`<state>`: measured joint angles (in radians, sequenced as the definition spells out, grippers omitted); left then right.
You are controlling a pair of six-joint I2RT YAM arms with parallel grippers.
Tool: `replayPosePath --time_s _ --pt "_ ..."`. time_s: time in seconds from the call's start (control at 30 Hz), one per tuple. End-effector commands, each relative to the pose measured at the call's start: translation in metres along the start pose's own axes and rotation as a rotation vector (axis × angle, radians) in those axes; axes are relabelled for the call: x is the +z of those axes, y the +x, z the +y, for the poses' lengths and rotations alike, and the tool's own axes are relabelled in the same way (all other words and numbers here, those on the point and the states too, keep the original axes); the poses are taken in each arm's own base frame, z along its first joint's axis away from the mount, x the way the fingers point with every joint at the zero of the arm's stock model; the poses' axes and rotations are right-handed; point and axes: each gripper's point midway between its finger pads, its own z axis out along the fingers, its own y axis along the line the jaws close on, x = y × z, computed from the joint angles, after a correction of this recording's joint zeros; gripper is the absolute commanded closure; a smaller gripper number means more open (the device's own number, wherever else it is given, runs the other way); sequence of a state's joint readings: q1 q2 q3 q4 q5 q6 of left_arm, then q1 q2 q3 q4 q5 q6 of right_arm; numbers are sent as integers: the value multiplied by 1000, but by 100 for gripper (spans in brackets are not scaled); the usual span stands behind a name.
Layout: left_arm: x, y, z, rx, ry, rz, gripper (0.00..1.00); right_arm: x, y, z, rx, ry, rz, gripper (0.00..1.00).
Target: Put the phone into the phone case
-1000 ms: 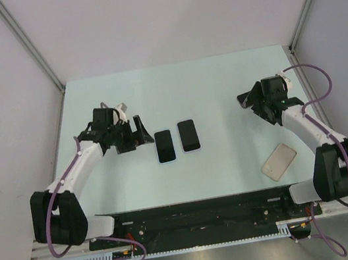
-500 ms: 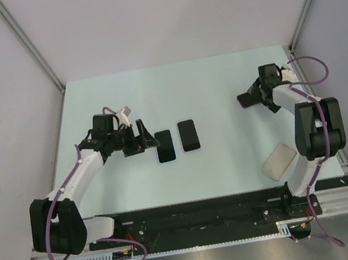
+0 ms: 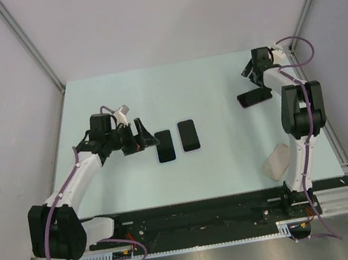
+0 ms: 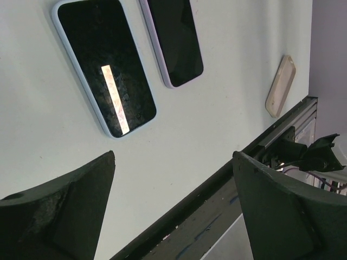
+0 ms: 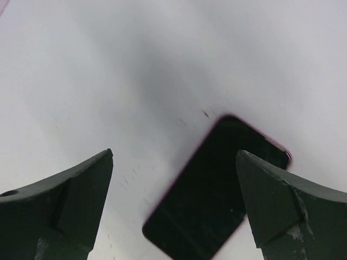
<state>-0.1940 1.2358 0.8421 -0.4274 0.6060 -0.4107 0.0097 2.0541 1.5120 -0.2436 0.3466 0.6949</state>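
Two dark-screened phones lie side by side mid-table: a blue-edged phone (image 3: 165, 146) (image 4: 105, 70) and a lavender-edged phone (image 3: 189, 135) (image 4: 176, 40). A third, pink-edged phone (image 3: 254, 96) (image 5: 217, 195) lies at the far right. The beige phone case (image 3: 279, 162) (image 4: 281, 85) rests near the right arm's base. My left gripper (image 3: 147, 136) (image 4: 173, 156) stands open just left of the blue-edged phone, holding nothing. My right gripper (image 3: 249, 72) (image 5: 173, 154) hangs open just behind the pink-edged phone, with nothing between its fingers.
The pale green table (image 3: 206, 84) is walled at the back and on both sides. The black rail (image 3: 194, 210) with the arm bases runs along the near edge. The right arm (image 3: 294, 110) stands upright along the right side, above the case.
The right arm has folded back toward the far right corner, and its gripper has drawn away from the pink-edged phone, which stays on the table. The left gripper has edged toward the phones.
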Motion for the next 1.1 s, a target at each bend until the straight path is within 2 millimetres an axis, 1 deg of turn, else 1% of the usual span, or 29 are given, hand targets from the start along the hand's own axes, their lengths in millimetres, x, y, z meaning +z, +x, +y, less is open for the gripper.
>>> replayPosePath --time_s 0.0,0.03,0.07,0.1,0.13,0.17,0.2,0.27,0.3,0.33,0.37,0.4,0.47,0.5,0.53,0.6,0.63,0.7,0.83,0.9,0.93,1.0,1.07 --pt "-2 -5 -4 7 29 -22 7 19 -12 14 -194 -1 13 2" --pt "-1 -4 -3 6 27 -17 7 21 -26 22 -263 -9 -12 2" --pt "0 -2 -2 2 25 -12 7 31 -20 14 -304 35 4 3" --pt "1 -2 -1 0 24 -7 7 35 -21 12 -330 48 5 2" --pt "1 -1 0 -1 23 -5 7 38 -24 13 -350 51 2 3" --pt "1 -2 -1 3 24 -8 7 39 -27 17 -376 38 -5 3" --pt "2 -2 0 0 19 -6 7 46 -21 15 -392 37 10 4" --pt "3 -2 4 -4 4 -6 7 51 -16 20 -419 9 30 6" --pt "3 -2 5 -7 -5 -6 7 54 -12 19 -428 13 40 10" --pt "5 -1 7 -13 -7 3 7 60 -18 7 -418 33 43 13" --pt "7 0 8 -17 -7 11 8 61 -20 5 -421 36 45 16" --pt "8 1 8 -24 -3 20 7 62 -19 3 -420 37 50 22" --pt "12 4 9 -38 8 42 8 64 -21 -4 -414 49 56 27" --pt "13 5 10 -40 9 48 8 65 -20 -7 -416 58 61 35" --pt "13 5 10 -41 8 49 8 65 -20 -8 -413 58 66 38" --pt "13 5 11 -37 5 46 8 64 -17 -9 -412 54 84 42" --pt "12 4 12 -33 -6 39 8 64 -13 -8 -414 42 100 42" --pt "11 3 12 -29 -11 33 8 63 -6 -12 -428 51 128 43" --pt "11 4 14 -34 -20 37 7 60 6 -27 -458 95 179 43" --pt "13 5 13 -40 -10 45 7 54 9 -30 -468 99 198 44" --pt "14 6 12 -45 -2 49 8 51 15 -33 -467 102 224 44" --pt "15 7 10 -51 17 58 8 44 19 -33 -469 96 246 46" --pt "16 7 9 -57 24 62 8 33 24 -42 -464 129 277 49"
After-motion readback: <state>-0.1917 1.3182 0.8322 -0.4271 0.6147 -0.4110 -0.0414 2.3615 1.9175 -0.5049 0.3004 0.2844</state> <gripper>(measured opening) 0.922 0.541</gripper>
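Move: The black phone I go for with my right hand lies about 6 cm behind that hand, level with it sideways and some 6 cm below, long side running left to right. From my right hand, the phone in the lavender case is roughly 20 cm back and 34 cm left, and the beige case about 38 cm straight back. The black phone lies some 17 cm ahead of my left hand, 50 cm to its right and 14 cm below. I carry my open right hand about 5 cm farther out, beyond the phone's far long edge, then sink some 5 cm in all and drift right by about 4 cm while easing back a little. The fingers tip steeper, turn counter-clockwise about 15 degrees and close to roughly half. My empty left hand, wide open, just sinks a few centimetres. ##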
